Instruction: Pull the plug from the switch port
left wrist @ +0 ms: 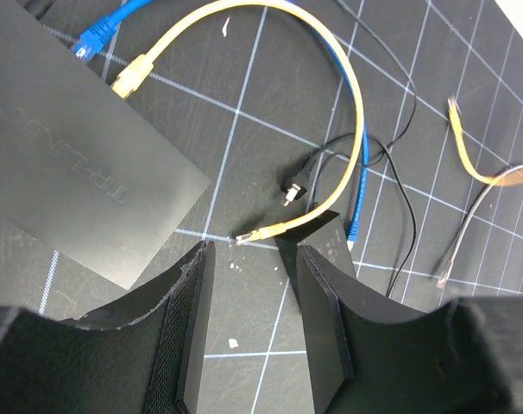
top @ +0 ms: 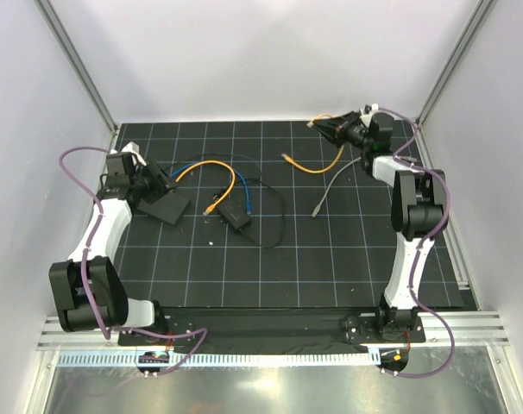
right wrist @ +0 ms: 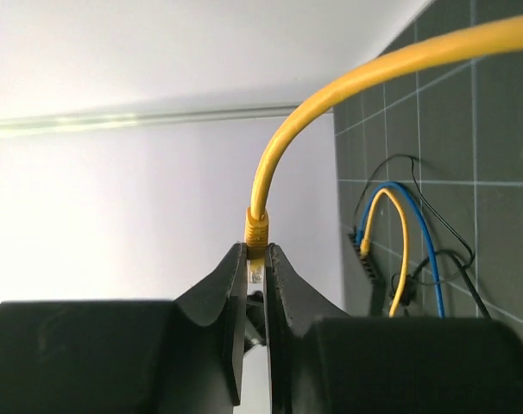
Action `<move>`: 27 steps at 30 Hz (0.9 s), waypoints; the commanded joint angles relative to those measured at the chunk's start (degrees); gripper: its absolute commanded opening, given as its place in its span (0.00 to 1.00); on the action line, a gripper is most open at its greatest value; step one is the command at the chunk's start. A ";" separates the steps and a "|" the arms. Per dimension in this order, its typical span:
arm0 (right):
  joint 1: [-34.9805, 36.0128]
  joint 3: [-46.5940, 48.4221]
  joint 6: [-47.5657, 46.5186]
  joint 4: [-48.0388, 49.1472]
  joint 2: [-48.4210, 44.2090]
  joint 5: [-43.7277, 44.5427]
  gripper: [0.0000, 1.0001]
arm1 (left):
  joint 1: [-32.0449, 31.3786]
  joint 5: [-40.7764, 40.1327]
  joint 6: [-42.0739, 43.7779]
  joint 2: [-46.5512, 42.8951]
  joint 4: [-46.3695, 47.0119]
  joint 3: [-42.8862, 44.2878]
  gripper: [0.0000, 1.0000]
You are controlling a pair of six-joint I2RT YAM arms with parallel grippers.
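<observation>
The switch [top: 164, 207] [left wrist: 80, 164] is a flat black box at the left of the mat. A blue plug [left wrist: 93, 39] and a yellow plug [left wrist: 132, 76] sit in its sockets. My left gripper [top: 155, 183] [left wrist: 253, 254] hovers beside the switch, open, with only bare mat between its fingers. The loose end of that yellow cable [left wrist: 257, 233] lies just past the fingertips. At the back right, my right gripper [top: 324, 128] [right wrist: 255, 254] is raised and shut on the yellow plug [right wrist: 258, 231] of another yellow cable [top: 318, 166], far from the switch [right wrist: 369, 263].
A smaller black brick [top: 234, 213] [left wrist: 335, 237] with a thin black cord [top: 274, 220] lies mid-mat. The blue cable [top: 240, 177] arcs from the switch to beside it. A grey cable [top: 329, 191] lies to the right of the middle. White walls enclose the mat.
</observation>
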 commanded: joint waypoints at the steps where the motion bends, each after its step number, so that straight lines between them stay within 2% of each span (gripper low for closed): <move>1: -0.97 -1.97 16.26 21.38 3.57 -4.92 0.01 | 0.36 0.94 -0.21 0.29 0.24 0.88 0.47; 4: -3.60 -2.41 12.78 18.59 4.29 -5.01 0.01 | 0.36 0.94 -0.29 0.20 0.24 0.79 0.47; 6: -3.87 -2.41 8.30 10.44 3.68 -3.78 0.01 | 0.36 1.02 -0.29 0.38 0.24 0.79 0.47; 7: -4.13 -2.24 2.36 7.01 3.15 -3.26 0.01 | 0.36 1.03 -0.29 0.47 0.24 0.79 0.47; 10: -4.48 -1.45 -6.90 -8.19 0.25 1.66 0.01 | 0.36 1.03 -0.47 0.82 0.24 0.79 0.47; 11: -4.57 -0.14 -13.63 -16.67 -1.49 3.41 0.01 | 0.36 1.03 -0.47 0.82 0.16 0.79 0.47; 12: -4.57 0.66 -16.31 -20.15 -2.03 4.91 0.01 | 0.36 0.94 -0.47 0.99 0.24 0.88 0.47; 14: -4.83 1.37 -19.66 -24.73 -2.65 8.26 0.01 | 0.36 1.11 -0.47 1.08 0.16 0.88 0.47; 18: -5.19 2.51 -21.17 -26.51 -0.90 8.70 0.02 | 0.36 1.29 -0.47 1.35 0.24 0.97 0.47; 20: -5.27 3.03 -21.78 -27.47 -0.02 9.23 0.06 | 0.27 1.29 -0.47 1.26 0.16 0.97 0.47; 23: -5.27 4.53 -24.33 -30.10 1.56 10.46 0.18 | 0.36 0.94 -0.47 1.26 -0.02 1.14 0.47; 24: -5.28 4.79 -24.77 -30.64 1.82 10.81 0.27 | 0.36 0.76 -0.47 1.17 -0.19 1.14 0.47; 27: -5.28 5.67 -28.28 -34.32 1.48 13.62 0.41 | 0.36 0.24 -0.30 1.00 -0.46 1.05 0.47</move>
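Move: My right hand still grips one plug of the freed yellow cable, high over the far right of the mat. The gray cable, beside which it is going, has its middle about 13 cm to the right, level in reach and some 22 cm below. The yellow cable's other end is about 11 cm left and 3 cm farther out; the gray plug lies about 18 cm back and 2 cm left. From my left hand that gray cable is some 59 cm right, 15 cm ahead and 15 cm below. I bring my right hand down about 11 cm and roughly 7 cm to the right, towards the gray cable, quickly at first and then slower. My fingers tip down some 15 degrees and the hand rolls until its left side is about 20 degrees lower. Near the end, still well above the mat, I open the fingers and let go of the yellow plug. ##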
